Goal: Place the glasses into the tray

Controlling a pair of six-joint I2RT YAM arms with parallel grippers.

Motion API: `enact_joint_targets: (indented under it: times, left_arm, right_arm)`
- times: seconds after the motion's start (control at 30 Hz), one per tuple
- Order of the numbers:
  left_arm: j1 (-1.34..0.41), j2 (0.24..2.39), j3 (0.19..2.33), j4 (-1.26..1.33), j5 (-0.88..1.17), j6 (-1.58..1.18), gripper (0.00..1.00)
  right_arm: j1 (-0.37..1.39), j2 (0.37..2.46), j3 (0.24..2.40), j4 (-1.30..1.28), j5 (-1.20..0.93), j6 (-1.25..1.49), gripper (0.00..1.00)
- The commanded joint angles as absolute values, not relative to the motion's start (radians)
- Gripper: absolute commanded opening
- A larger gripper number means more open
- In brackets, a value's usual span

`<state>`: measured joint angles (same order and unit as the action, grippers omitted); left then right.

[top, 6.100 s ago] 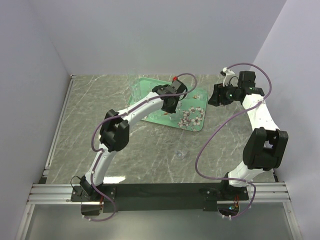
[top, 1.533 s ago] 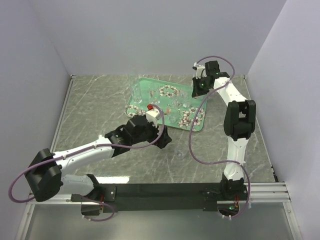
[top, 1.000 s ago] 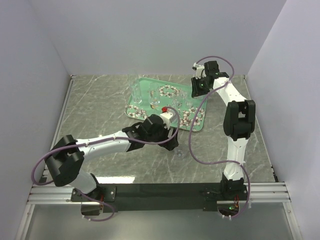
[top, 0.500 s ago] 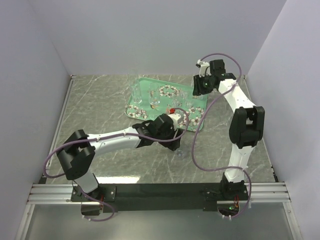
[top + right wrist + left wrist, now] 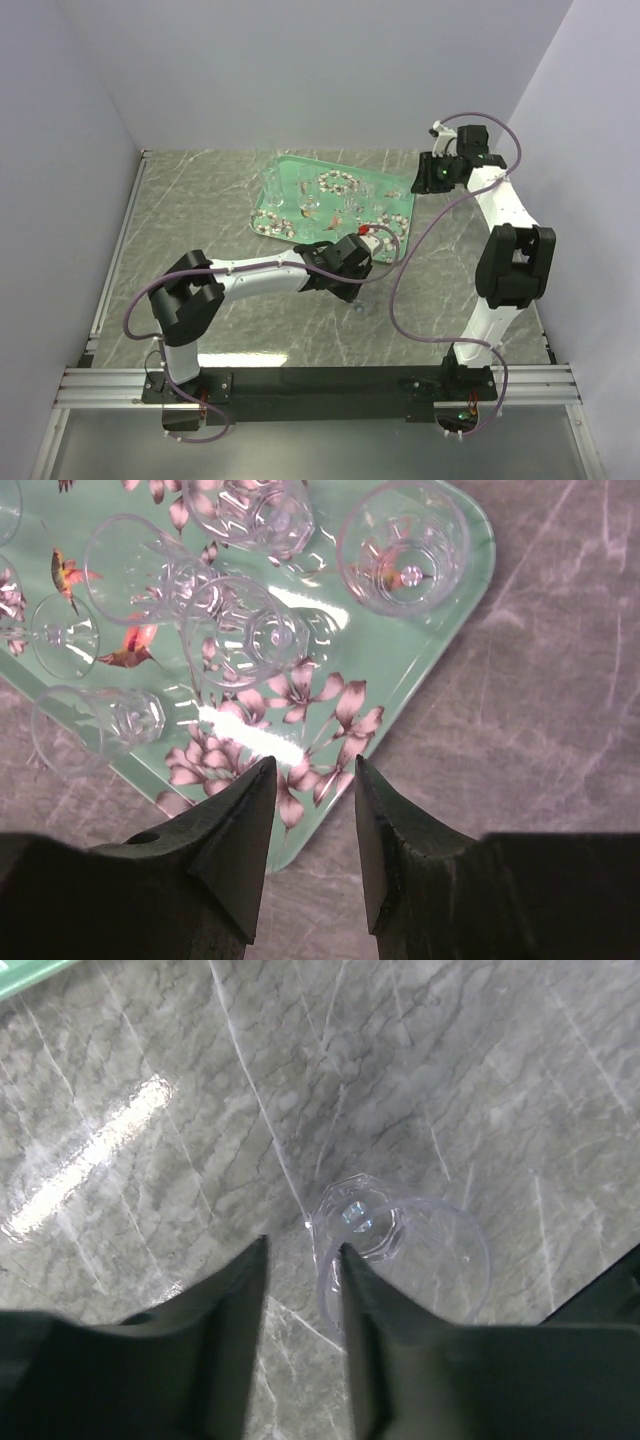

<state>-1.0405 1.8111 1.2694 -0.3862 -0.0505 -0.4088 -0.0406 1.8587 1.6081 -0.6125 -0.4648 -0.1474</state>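
Note:
One clear glass (image 5: 400, 1250) stands alone on the marble table, faint in the top view (image 5: 362, 303). My left gripper (image 5: 300, 1255) is low over it. The right finger sits inside the rim and the left finger outside. The thin wall runs between them beside the right finger, and the jaws still stand apart. The mint-green tray (image 5: 283, 180) lies at the back with several glasses (image 5: 405, 545) in it, all upright. My right gripper (image 5: 312, 770) hovers open over the tray's (image 5: 440, 640) right corner with nothing between its fingers.
Grey walls close in the table on the left, back and right. A metal rail (image 5: 120, 250) runs along the left edge. A corner of the tray (image 5: 20, 972) shows at the top left of the left wrist view. Purple cables loop off both arms.
My left arm has swung right and down to the lone glass, and its jaws have narrowed around the rim. My right arm has pulled back to the right, off the tray's far corner.

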Motion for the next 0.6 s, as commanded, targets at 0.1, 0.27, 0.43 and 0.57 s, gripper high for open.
enact_joint_targets:
  times: [0.1,0.27,0.43,0.57]
  left_arm:
    - [-1.057,1.838,1.353,-0.479,-0.115,-0.402,0.26]
    - [-1.057,1.821,1.373,-0.486,-0.118,-0.399,0.01]
    - [-1.045,1.805,1.437,-0.485,-0.129,-0.417,0.0]
    - [-0.991,1.835,1.525,-0.492,-0.121,-0.431,0.0]
  right_arm:
    - [-0.074,1.77,1.572,-0.586,-0.515,-0.13,0.44]
    - [-0.09,1.74,1.552,-0.588,-0.526,-0.132,0.44]
    - [-0.104,1.694,1.514,-0.595,-0.517,-0.15,0.44]
    - [-0.112,1.645,1.453,-0.574,-0.499,-0.166,0.44]
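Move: The last glass stands upright on the table with its rim wall between the left hand's open fingers; its middle is some 3 cm back, 2 cm to the right and 4 cm below them. The tray's middle lies about 25 cm ahead and 4 cm left, its near right corner roughly 9 cm ahead and 10 cm right. From the right hand this glass is about 28 cm back, 16 cm left and 13 cm lower. The glass's rim wall gets pinched as the left fingers shut on it almost on the spot, one finger inside the glass and one outside; then the hand carries it up about 3 cm and forward 2 cm towards the tray. The empty right hand, fingers still half open, draws some 3 cm back, 2 cm right and slightly up, away from the tray. ##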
